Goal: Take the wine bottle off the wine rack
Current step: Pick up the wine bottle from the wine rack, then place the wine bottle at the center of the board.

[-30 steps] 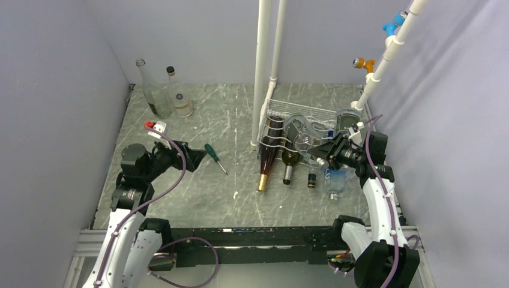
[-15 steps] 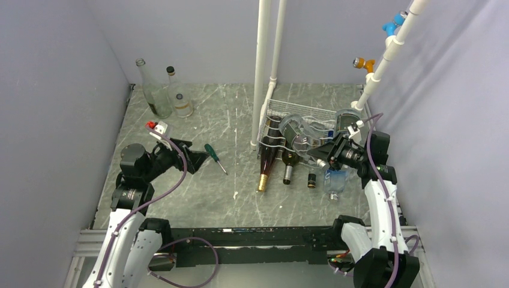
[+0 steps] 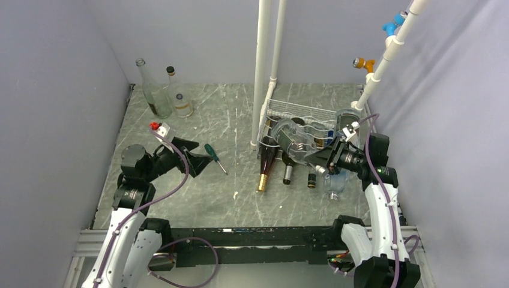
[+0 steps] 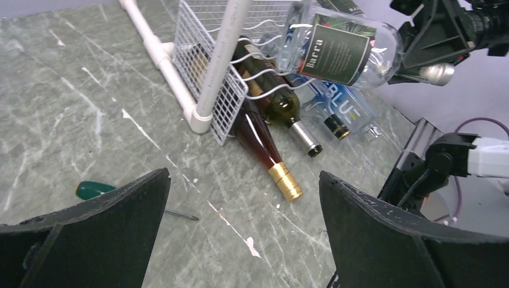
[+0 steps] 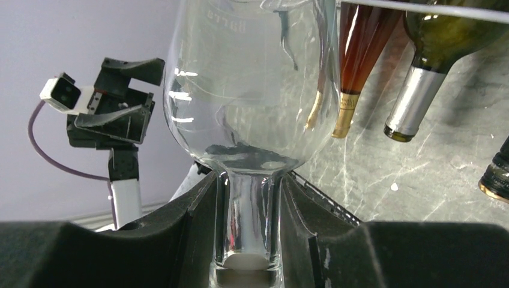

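Note:
A clear wine bottle (image 3: 294, 139) with a dark label (image 4: 342, 48) hangs tilted in the air just above the front of the white wire wine rack (image 3: 282, 111). Its base points left. My right gripper (image 3: 321, 161) is shut on its neck; in the right wrist view the glass neck (image 5: 249, 204) sits tight between both black fingers. My left gripper (image 3: 201, 157) is open and empty above the table left of the rack. Its fingertips (image 4: 150, 186) point towards the rack and its bottles.
Still lying in the rack (image 4: 210, 66) are an amber bottle with gold foil (image 3: 265, 162), a green bottle (image 3: 290, 162), a small dark one (image 3: 311, 179) and a clear blue-labelled one (image 3: 335, 180). A green-handled screwdriver (image 3: 213, 155) lies beside the left gripper. Two empty bottles (image 3: 165, 93) stand back left. White pipes (image 3: 262, 72) rise beside the rack.
The right gripper has raised the clear bottle and swung its base leftward, up off the rack. The left gripper has shifted slightly to the right.

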{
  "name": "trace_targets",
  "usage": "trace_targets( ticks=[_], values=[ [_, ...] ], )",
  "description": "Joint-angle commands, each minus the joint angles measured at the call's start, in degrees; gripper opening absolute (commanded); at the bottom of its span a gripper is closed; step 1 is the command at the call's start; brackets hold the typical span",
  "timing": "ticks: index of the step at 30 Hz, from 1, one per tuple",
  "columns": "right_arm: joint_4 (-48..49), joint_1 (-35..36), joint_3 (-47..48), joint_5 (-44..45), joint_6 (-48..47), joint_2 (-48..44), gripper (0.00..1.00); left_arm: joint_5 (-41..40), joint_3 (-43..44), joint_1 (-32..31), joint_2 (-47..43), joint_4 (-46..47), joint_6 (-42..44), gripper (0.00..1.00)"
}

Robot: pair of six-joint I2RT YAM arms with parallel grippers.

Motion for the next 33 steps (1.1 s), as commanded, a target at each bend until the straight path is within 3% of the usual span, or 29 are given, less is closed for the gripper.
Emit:
trace_targets(
  ticks=[1, 10, 20, 29, 33],
  values=[
    [4.3, 2.0, 5.1, -9.9, -4.1, -1.3, 0.00, 4.0, -0.1, -1.3, 0.7, 4.9, -0.8, 1.00],
    [5.1, 16.4, 6.5, -4.4, -5.4, 1.9, 0.00, 4.1, -0.1, -7.9, 1.6, 6.4, 2.0, 0.99],
    [1.4, 23.6, 12.4, -1.7, -12.7, 11.2, 0.00, 0.3, -6.7, -17.4, -6.1, 16.3, 11.3, 1.00],
    [1.1, 30.1, 15.8, 0.6, -14.3, 17.8, 0.00, -10.4, -2.5, -32.5, -2.9, 9.2, 30.7, 1.00],
    [1.2, 32.5, 16.6, 2.7, -15.0, 20.0, 0.00, -21.5, 0.4, -42.1, 1.6, 4.4, 38.2, 0.98]
  ],
)
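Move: The wine bottle, already held by its neck in the right hand, has its middle about 9 cm left and 6 cm ahead of that hand; the open left gripper waits 36 cm left and 2 cm ahead. The rack's middle is some 2 cm left, 10 cm ahead, 12 cm down. From the left hand, the held bottle is about 27 cm right, 4 cm ahead, level; the gold-necked bottle 20 cm right, 3 cm ahead, the white pipe's foot 15 cm right, 9 cm ahead, both low. The wine bottle, still gripped by the neck, is carried about 9 cm left and some 4 cm down by the right hand, which draws back at first and swings it about 30 degrees counter-clockwise, base towards the left gripper. The left hand, wide open, comes some 9 cm right and 8 cm back to meet it, turning clockwise and rolling clockwise seen from behind. ##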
